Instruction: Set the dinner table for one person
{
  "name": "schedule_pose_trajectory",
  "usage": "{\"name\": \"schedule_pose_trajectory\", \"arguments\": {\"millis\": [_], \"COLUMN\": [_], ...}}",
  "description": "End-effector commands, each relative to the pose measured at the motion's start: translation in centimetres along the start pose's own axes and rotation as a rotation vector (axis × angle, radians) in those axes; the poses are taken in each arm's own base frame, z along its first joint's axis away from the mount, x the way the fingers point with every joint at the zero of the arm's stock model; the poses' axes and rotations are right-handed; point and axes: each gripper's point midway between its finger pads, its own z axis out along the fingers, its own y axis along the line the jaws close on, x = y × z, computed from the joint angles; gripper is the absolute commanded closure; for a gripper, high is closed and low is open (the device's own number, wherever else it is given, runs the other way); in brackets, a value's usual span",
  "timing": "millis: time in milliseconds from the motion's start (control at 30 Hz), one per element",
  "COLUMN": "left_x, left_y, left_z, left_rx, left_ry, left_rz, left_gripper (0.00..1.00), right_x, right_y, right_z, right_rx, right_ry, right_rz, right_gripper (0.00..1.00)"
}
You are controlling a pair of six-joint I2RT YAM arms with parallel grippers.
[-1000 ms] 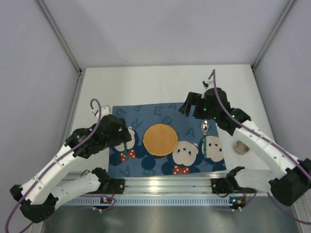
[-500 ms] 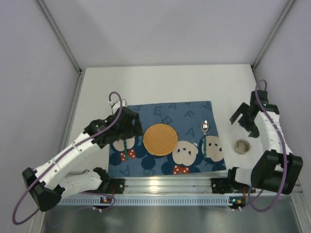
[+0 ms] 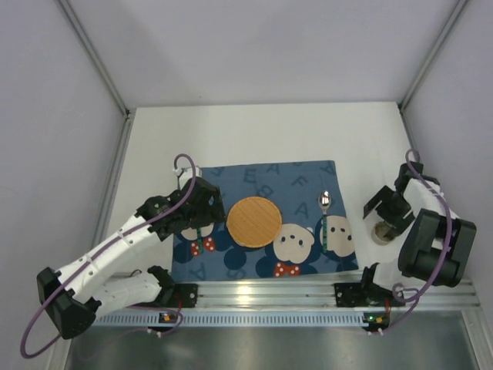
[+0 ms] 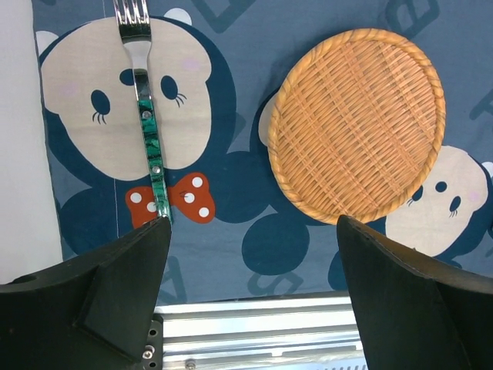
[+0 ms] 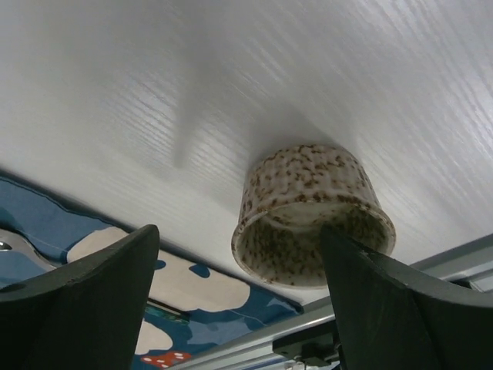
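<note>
The white dinner table point(image 3: 254, 139) carries a blue cartoon placemat point(image 3: 254, 173). On the mat lie a round woven plate point(image 3: 253, 221), a green-handled fork point(image 3: 198, 233) to its left and a green-handled spoon point(image 3: 324, 220) to its right. A speckled cup point(image 3: 383, 231) stands upright on the bare table right of the mat. My left gripper point(image 3: 202, 210) hovers open and empty over the fork and the plate point(image 4: 358, 123). My right gripper point(image 3: 387, 206) is open just above the cup point(image 5: 308, 208). Its right finger point(image 5: 400, 308) overlaps the cup's rim in the right wrist view.
The ribbed aluminium rail point(image 3: 262, 297) runs along the near edge, just below the mat point(image 4: 254, 316). Grey walls with metal posts close in the table at the left, back and right. The cup stands close to the rail and the right arm's base.
My right arm has swung off the mat's top right to the table's right side and come down to the cup. My left gripper has moved right and stays over the fork.
</note>
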Motion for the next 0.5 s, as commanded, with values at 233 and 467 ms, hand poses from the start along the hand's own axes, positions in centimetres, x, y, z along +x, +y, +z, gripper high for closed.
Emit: {"name": "schedule_pose_trajectory", "arguments": {"millis": [233,467], "left_x": [-1.0,-2.3], "left_y": [-1.4,-1.6], "left_z": [1.8,2.1], "left_rx": [0.024,0.017], "left_ry": [-0.002,-0.001], "left_rz": [-0.003,0.024], "left_gripper": [0.06,0.06], "right_x": [0.1,-4.0], "right_y": [1.2,4.0], "right_z": [3.0,-0.5], "right_rx": [-0.014,-0.044], "right_ry": [0.033,-0.097], "right_rz": [-0.026,-0.059], "right_gripper": [0.82,1.0]}}
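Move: The brown-speckled cup stands upright close below the right hand, its middle about 3 cm back, 1 cm to the right and some 4 cm lower. From this hand the spoon lies roughly 20 cm to the left, about level, and the round wicker plate some 41 cm to the left, also level, both about 7 cm lower. From the left hand the cup is about 53 cm to the right, 2 cm back and 15 cm below. Down about 2.5 cm, drifting 1 cm left, the right hand brings its wide-open fingers astride the cup's forward-left rim and closes them, pinching the wall between them. Then, still gripping, it eases about 1.5 cm forward and just starts to rise. The empty left hand, fingers kept open, sinks 2 cm and goes forward 1.5 cm beside the plate. ##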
